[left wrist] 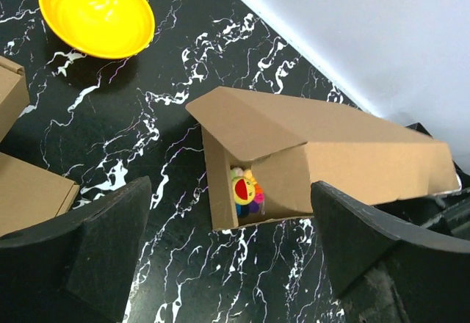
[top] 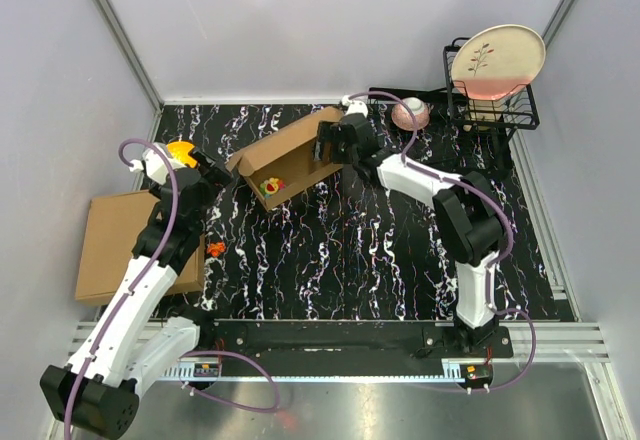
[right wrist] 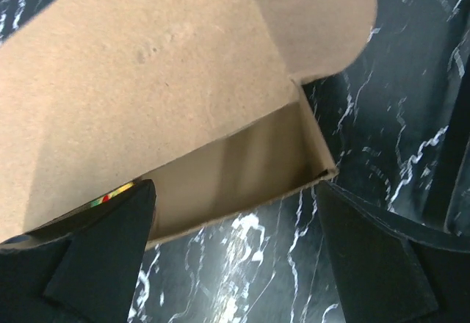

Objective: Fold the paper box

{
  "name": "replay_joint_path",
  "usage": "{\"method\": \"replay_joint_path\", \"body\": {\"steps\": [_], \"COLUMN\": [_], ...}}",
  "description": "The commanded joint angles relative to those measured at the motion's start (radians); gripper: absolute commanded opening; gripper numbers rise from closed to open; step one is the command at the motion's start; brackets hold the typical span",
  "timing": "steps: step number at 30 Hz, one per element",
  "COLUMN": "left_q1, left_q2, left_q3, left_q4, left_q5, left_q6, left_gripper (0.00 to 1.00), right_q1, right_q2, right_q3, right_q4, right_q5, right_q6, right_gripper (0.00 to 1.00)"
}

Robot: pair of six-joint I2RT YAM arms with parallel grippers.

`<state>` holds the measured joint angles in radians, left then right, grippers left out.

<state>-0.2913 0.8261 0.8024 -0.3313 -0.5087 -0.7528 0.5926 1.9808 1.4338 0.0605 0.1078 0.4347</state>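
The paper box [top: 285,155] lies at the back middle of the black marbled table, a shallow brown cardboard box with its lid tilted half down over it. A colourful plush toy [top: 271,186] lies inside at its near left end. In the left wrist view the box [left wrist: 330,150] shows that open end with the toy [left wrist: 246,189] in it. My left gripper [top: 207,173] is open just left of the box, apart from it; its jaws [left wrist: 229,224] hold nothing. My right gripper [top: 324,146] is open at the box's right end, above the lid and front wall [right wrist: 183,95], its fingers [right wrist: 110,257] straddling the wall without gripping.
A stack of flat closed cardboard boxes [top: 125,245] lies at the left edge. A yellow bowl [top: 180,150] sits behind my left gripper. A small orange toy [top: 215,249] lies near the stack. At the back right stand a pink-and-white cup [top: 410,112] and a black wire rack [top: 495,110] holding a plate [top: 497,60].
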Motion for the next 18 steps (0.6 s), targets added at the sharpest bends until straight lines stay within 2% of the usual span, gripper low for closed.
{"method": "replay_joint_path", "body": {"steps": [1,12,18], "left_q1": [0.004,0.001,0.003], "left_q2": [-0.010,0.016,0.016], "left_q3": [-0.008,-0.017,-0.023], "left_q4": [0.012,0.023,0.017], "left_q5": [0.001,0.006,0.016], "left_q6": [0.023,0.033,0.029], "left_gripper": [0.91,0.91,0.91], "right_q1": [-0.002,-0.037,-0.039], "right_q2": [0.093,0.274,0.256], "right_q3": [0.123,0.296,0.260], "right_q4": [-0.053,-0.131,-0.078], "right_q5": [0.118,0.132,0.103], "right_q6": [-0.148,-0.240,-0.203], "right_gripper": [0.97,0.98,0.98]}}
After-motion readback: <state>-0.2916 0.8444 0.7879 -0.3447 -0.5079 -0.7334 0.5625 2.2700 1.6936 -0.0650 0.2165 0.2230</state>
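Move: The middle of the paper box lies about 9 cm to the right hand's left, roughly 1 cm ahead and 9 cm below; the tray's near right corner is some 3 cm ahead, 3 cm to the hand's right and 9 cm down. The colourful toy inside sits about 13 cm left and 5 cm back, while the pink bowl is 16 cm ahead and 21 cm right, both some 10 cm lower. From the left hand, the box is about 16 cm ahead, 19 cm right and 21 cm below. The right hand, its fingers staying wide open and empty, first eases forward and then sinks beside the right end of the paper box, about 8 cm down and 5 cm forward in all, past the tray's right corner towards the table. On the way the wrist rolls some 15 to 20 degrees so that its left side dips, and it comes to a stop low by the tray's end, with the raised lid close on its left; whether a finger touches the cardboard can't be made out. ##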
